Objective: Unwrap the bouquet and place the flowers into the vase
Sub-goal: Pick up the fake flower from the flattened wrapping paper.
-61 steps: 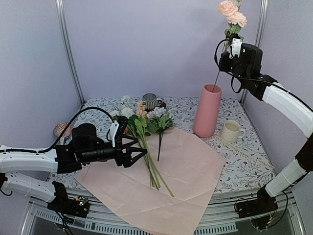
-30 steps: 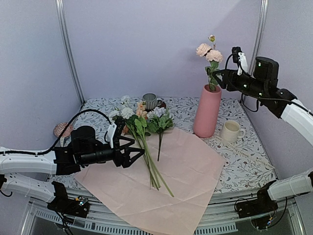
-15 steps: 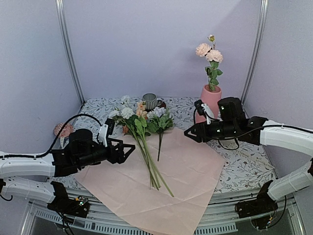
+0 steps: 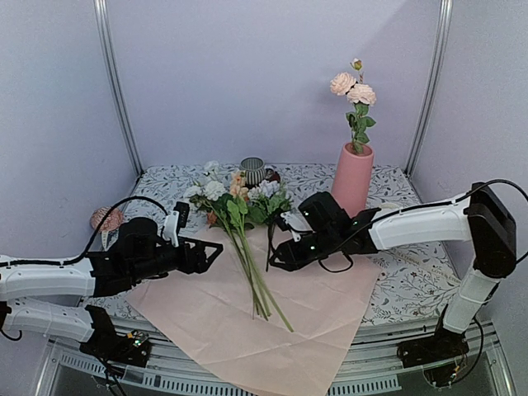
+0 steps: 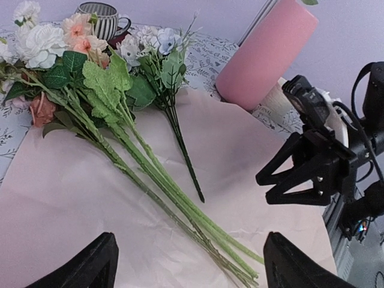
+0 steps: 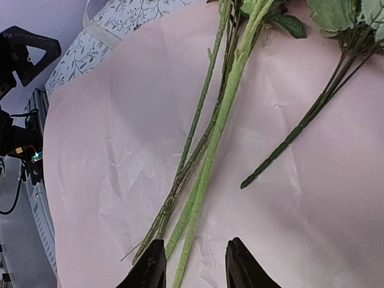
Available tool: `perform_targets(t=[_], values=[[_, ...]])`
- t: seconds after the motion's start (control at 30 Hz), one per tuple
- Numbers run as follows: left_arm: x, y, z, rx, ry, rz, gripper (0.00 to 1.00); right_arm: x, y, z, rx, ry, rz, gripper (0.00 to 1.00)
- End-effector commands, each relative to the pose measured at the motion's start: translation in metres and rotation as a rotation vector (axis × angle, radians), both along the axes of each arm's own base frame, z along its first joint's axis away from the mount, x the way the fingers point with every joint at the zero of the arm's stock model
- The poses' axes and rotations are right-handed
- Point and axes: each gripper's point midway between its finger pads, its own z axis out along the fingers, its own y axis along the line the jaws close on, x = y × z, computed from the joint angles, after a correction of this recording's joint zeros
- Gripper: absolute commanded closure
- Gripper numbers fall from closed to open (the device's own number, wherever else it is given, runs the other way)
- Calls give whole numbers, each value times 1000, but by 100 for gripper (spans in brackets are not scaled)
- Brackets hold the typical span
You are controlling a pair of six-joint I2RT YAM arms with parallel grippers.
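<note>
The unwrapped pink paper lies flat on the table. The flowers rest on it, their green stems fanned toward the front; the bouquet is undone. The pink vase stands at the back right with one peach rose stem in it. My left gripper hovers open just left of the stems, holding nothing. My right gripper hangs low over the stem ends, open. A light green stem runs into the gap between its jaws.
A striped cup stands at the back behind the blooms. A pink ball sits at the left table edge. A cream ribbon lies on the patterned cloth right of the paper. Booth poles rise at both rear corners.
The right arm left the rose in the vase and swung down over the stems on the paper, its jaws widening. The left gripper drew back slightly to the left.
</note>
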Motion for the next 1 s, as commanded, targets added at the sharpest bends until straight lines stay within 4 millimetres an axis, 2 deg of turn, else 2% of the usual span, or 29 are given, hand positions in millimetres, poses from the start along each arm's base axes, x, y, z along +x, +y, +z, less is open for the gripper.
perform_targets(t=[0.0, 0.2, 0.43, 0.77, 0.97], values=[[-2, 3, -14, 16, 49, -2, 14, -11, 19, -17, -35, 22, 39, 63], [-2, 3, -13, 10, 45, -1, 14, -36, 28, -43, -104, 67, 86, 63], [-1, 0, -11, 1, 41, -11, 14, -52, 27, -63, -159, 108, 95, 65], [-1, 2, -8, 3, 35, -11, 14, -52, 22, -84, -218, 127, 65, 65], [-2, 5, -16, -5, 49, -1, 14, -52, 24, -97, -248, 137, 76, 67]])
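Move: The fake flower's bright green stem lies below the right hand at the spot to be gripped, about 5 cm back, 3 cm left and 9 cm down. The bundle's darker stems run some 3 cm farther left of that spot. The dark-stemmed white flower has its middle about 15 cm ahead and 1 cm left of the right hand, and the vase is 18 cm ahead and 20 cm right. From the left hand the gripping spot is about 5 cm back, 15 cm right and 14 cm down. The right hand sinks about 8 cm and draws back 5 cm onto the green stem, fingers staying part open. ##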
